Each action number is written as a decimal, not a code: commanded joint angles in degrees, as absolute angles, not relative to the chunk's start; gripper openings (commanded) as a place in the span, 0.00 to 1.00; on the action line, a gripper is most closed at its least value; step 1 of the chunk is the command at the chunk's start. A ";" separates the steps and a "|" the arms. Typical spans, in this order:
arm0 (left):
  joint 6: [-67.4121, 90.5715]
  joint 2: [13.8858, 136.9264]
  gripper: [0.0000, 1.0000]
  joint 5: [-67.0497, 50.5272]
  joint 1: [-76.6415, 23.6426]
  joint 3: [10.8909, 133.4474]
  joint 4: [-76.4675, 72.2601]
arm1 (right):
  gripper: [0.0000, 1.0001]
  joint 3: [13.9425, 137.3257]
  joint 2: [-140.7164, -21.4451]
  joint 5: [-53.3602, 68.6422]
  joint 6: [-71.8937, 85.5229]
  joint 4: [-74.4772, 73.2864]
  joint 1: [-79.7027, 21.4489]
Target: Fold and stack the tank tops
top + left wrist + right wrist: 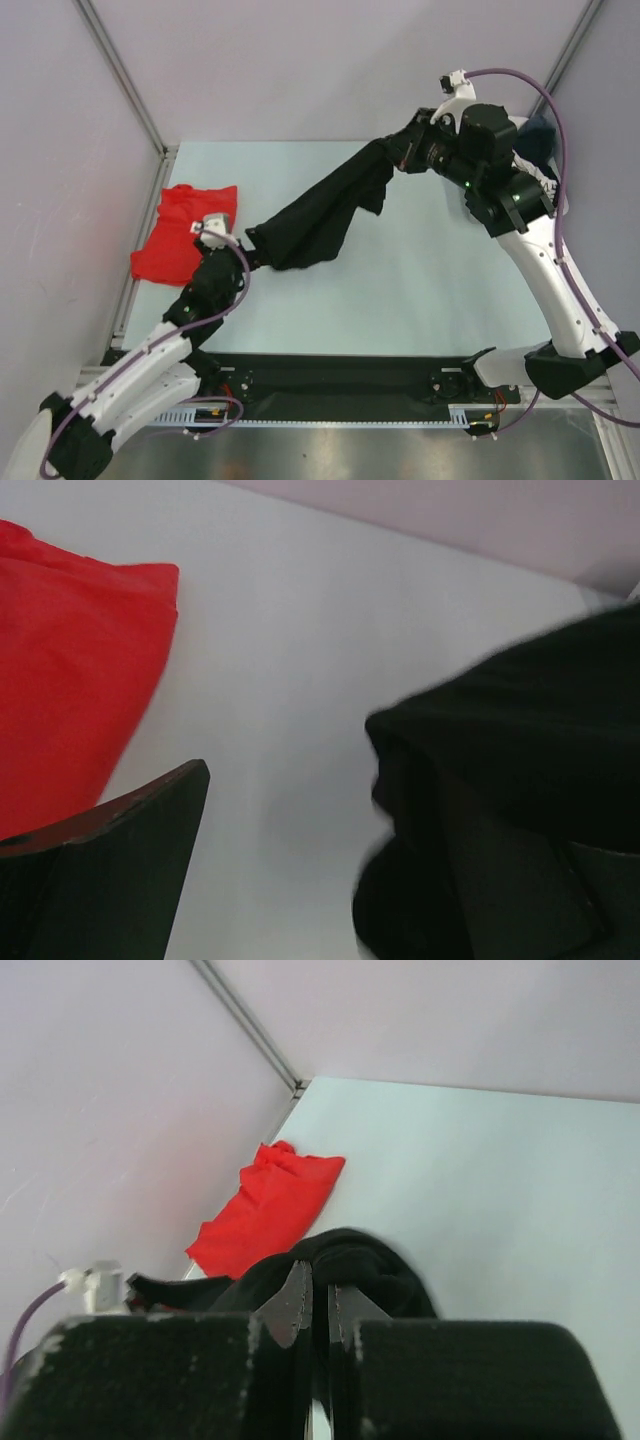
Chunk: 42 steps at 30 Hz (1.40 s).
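Note:
The black tank top point(320, 215) hangs stretched in a slanted band across the table. Its upper end is pinched in my right gripper point(397, 155), which is raised at the back right. In the right wrist view the gripper point(320, 1295) is shut on bunched black tank top cloth point(365, 1260). My left gripper point(256, 243) stands open at the cloth's lower end. In the left wrist view the black tank top point(520, 740) drapes over the right finger of my left gripper point(340, 880), while the left finger point(110, 870) is bare. The red tank top point(185, 235) lies folded at the table's left edge.
A white basket point(548, 182) stands at the back right behind my right arm, with something dark blue point(538, 135) in it. Pale enclosure walls close in the back and both sides. A black rail point(340, 385) runs along the near edge between the arm bases.

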<state>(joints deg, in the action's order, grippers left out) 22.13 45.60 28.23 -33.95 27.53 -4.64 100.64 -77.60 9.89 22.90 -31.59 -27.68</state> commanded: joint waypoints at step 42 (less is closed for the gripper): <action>20.39 62.05 1.00 6.68 -45.00 36.30 -3.08 | 0.68 85.85 -108.36 -4.22 24.17 -22.15 -20.30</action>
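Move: The right hand holds the black tank top high over bare table; the laying spot is about 43 cm below, level ahead and 5 cm left. From this hand the folded red top lies about 43 cm left and 7 ahead, the white basket 32 cm right and 18 ahead, both some 42 cm down. From the left hand, the black top's middle hangs about 14 cm right, 4 ahead and 8 above. Right hand sinks about 33 cm and ends farther forward, releasing the black top; left shifts 13 cm right. ##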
